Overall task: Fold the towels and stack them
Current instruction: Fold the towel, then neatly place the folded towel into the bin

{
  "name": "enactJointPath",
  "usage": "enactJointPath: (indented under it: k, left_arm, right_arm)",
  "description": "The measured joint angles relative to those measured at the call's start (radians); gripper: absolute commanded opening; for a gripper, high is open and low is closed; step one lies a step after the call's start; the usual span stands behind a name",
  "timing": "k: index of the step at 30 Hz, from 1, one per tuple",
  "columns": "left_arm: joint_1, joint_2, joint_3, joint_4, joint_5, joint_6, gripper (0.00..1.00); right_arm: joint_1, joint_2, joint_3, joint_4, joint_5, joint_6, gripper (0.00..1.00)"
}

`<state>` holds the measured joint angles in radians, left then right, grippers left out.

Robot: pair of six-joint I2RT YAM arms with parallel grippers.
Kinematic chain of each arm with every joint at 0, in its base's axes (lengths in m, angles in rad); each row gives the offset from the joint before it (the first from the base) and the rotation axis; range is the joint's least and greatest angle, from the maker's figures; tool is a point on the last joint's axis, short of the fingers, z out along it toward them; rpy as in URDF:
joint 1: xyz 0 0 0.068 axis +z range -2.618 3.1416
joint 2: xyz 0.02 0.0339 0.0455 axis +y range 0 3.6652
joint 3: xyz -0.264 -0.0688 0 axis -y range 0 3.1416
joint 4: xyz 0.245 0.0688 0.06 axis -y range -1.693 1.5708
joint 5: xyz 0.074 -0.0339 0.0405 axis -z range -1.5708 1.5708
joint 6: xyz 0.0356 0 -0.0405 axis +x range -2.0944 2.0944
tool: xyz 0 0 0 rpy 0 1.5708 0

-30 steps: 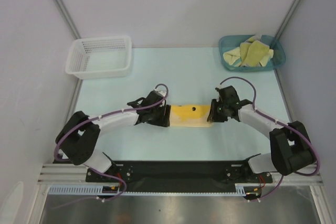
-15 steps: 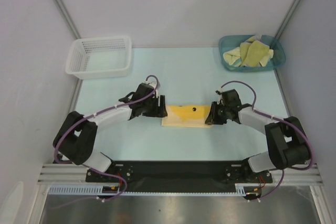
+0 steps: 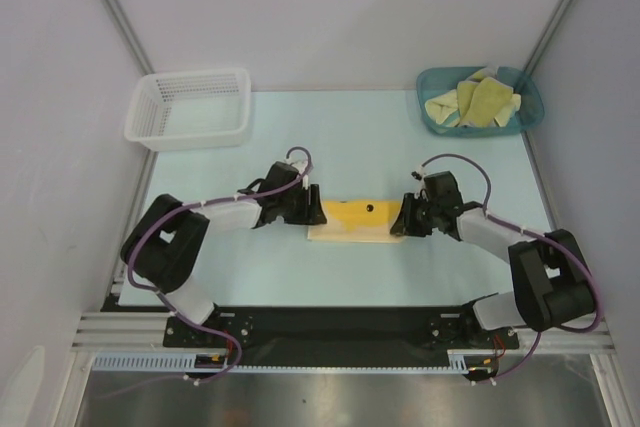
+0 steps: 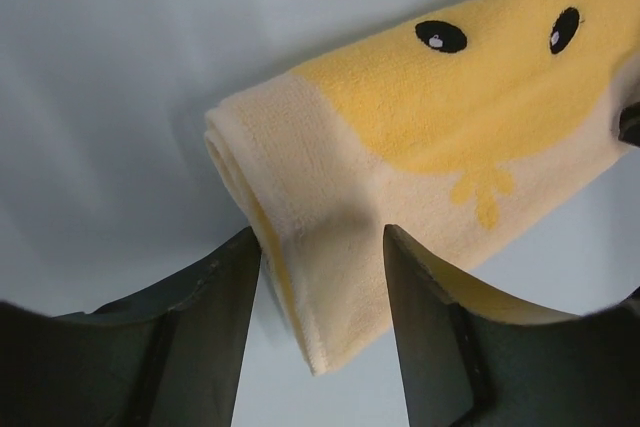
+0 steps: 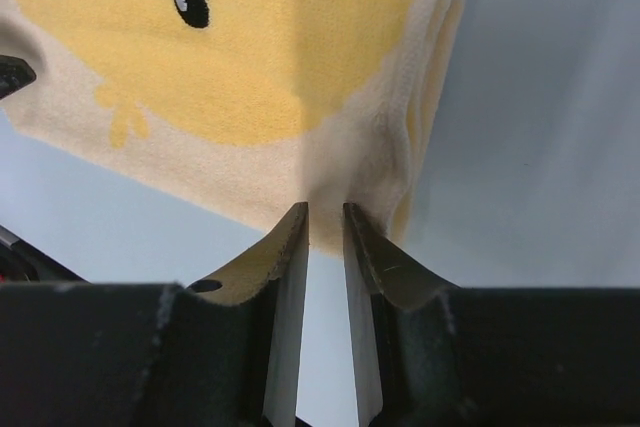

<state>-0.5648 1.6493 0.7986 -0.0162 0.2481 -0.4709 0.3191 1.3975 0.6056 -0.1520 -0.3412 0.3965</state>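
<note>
One towel (image 3: pixel 355 219), pale cream with a yellow chick face, lies folded into a long strip on the table between my arms. My left gripper (image 3: pixel 316 209) stands open at the strip's left end. In the left wrist view the towel's (image 4: pixel 420 117) near corner reaches between the spread fingers of that gripper (image 4: pixel 320 232) without being pinched. My right gripper (image 3: pixel 400 221) is at the right end. The right wrist view shows this gripper (image 5: pixel 324 209) with its narrow jaws slightly apart over the edge of the towel (image 5: pixel 250 57). More towels (image 3: pixel 478 100), pale yellow and yellow-green, lie heaped at the back right.
The heaped towels sit in a teal plastic bin (image 3: pixel 531 112) at the back right corner. A white mesh basket (image 3: pixel 190 107) stands at the back left. Walls and frame posts close in the table on three sides.
My left gripper let go of the towel's left end, drew back to the left, then came back to that end with its jaws apart. The right gripper stayed slightly open and barely moved.
</note>
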Motion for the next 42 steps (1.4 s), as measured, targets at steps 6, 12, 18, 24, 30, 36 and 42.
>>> enactJointPath:
  k: [6,12,18,24,30,36,42]
  left_arm:
    - [-0.022,0.024,0.013,0.016,-0.017,-0.024,0.34]
    - [-0.061,0.065,0.090,-0.084,-0.070,-0.027,0.00]
    - [-0.064,0.098,0.285,-0.314,-0.205,0.014,0.00]
    - [-0.010,0.244,0.610,-0.502,-0.363,0.101,0.00]
    - [0.108,0.419,0.939,-0.657,-0.450,0.196,0.00]
    - [0.226,0.601,1.332,-0.779,-0.512,0.309,0.00]
    - [0.350,0.668,1.495,-0.785,-0.542,0.393,0.00]
  right_arm:
    - [0.018,-0.082,-0.001,-0.021,0.005,0.000,0.33]
    - [0.043,-0.167,0.035,-0.081,0.015,0.005,0.99]
    - [0.047,-0.261,0.083,-0.127,0.027,0.013,0.99]
    - [0.047,-0.285,0.121,-0.135,0.030,0.013,1.00]
    - [0.047,-0.256,0.177,-0.148,0.030,-0.007,1.00]
    - [0.047,-0.177,0.211,-0.141,0.029,-0.028,1.00]
    - [0.038,-0.083,0.247,-0.130,0.028,-0.058,1.00]
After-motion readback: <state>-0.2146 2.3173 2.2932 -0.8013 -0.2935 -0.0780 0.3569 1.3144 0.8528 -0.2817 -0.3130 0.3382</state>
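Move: The folded towel lies flat with its middle about 7 cm to the left hand's right, level ahead and 2 cm below. Its left end is right under that hand's open fingers. The white basket's middle is some 30 cm ahead and 32 cm left of the left hand. From the right hand, whose fingers are at the towel's near right corner, the towel's middle is about 8 cm left, 3 cm ahead and 2 cm below. The towel's left end is pinched as the left hand eases about a centimetre right and down and shuts its fingers. That hand then sweeps it about 30 cm forward, some 17 cm left and 13 cm up towards the basket, rolling its left side up. The right hand, meanwhile, leaves the near right corner, rising about 12 cm with fingers opening wide, then drifts forward and sinks slightly. ##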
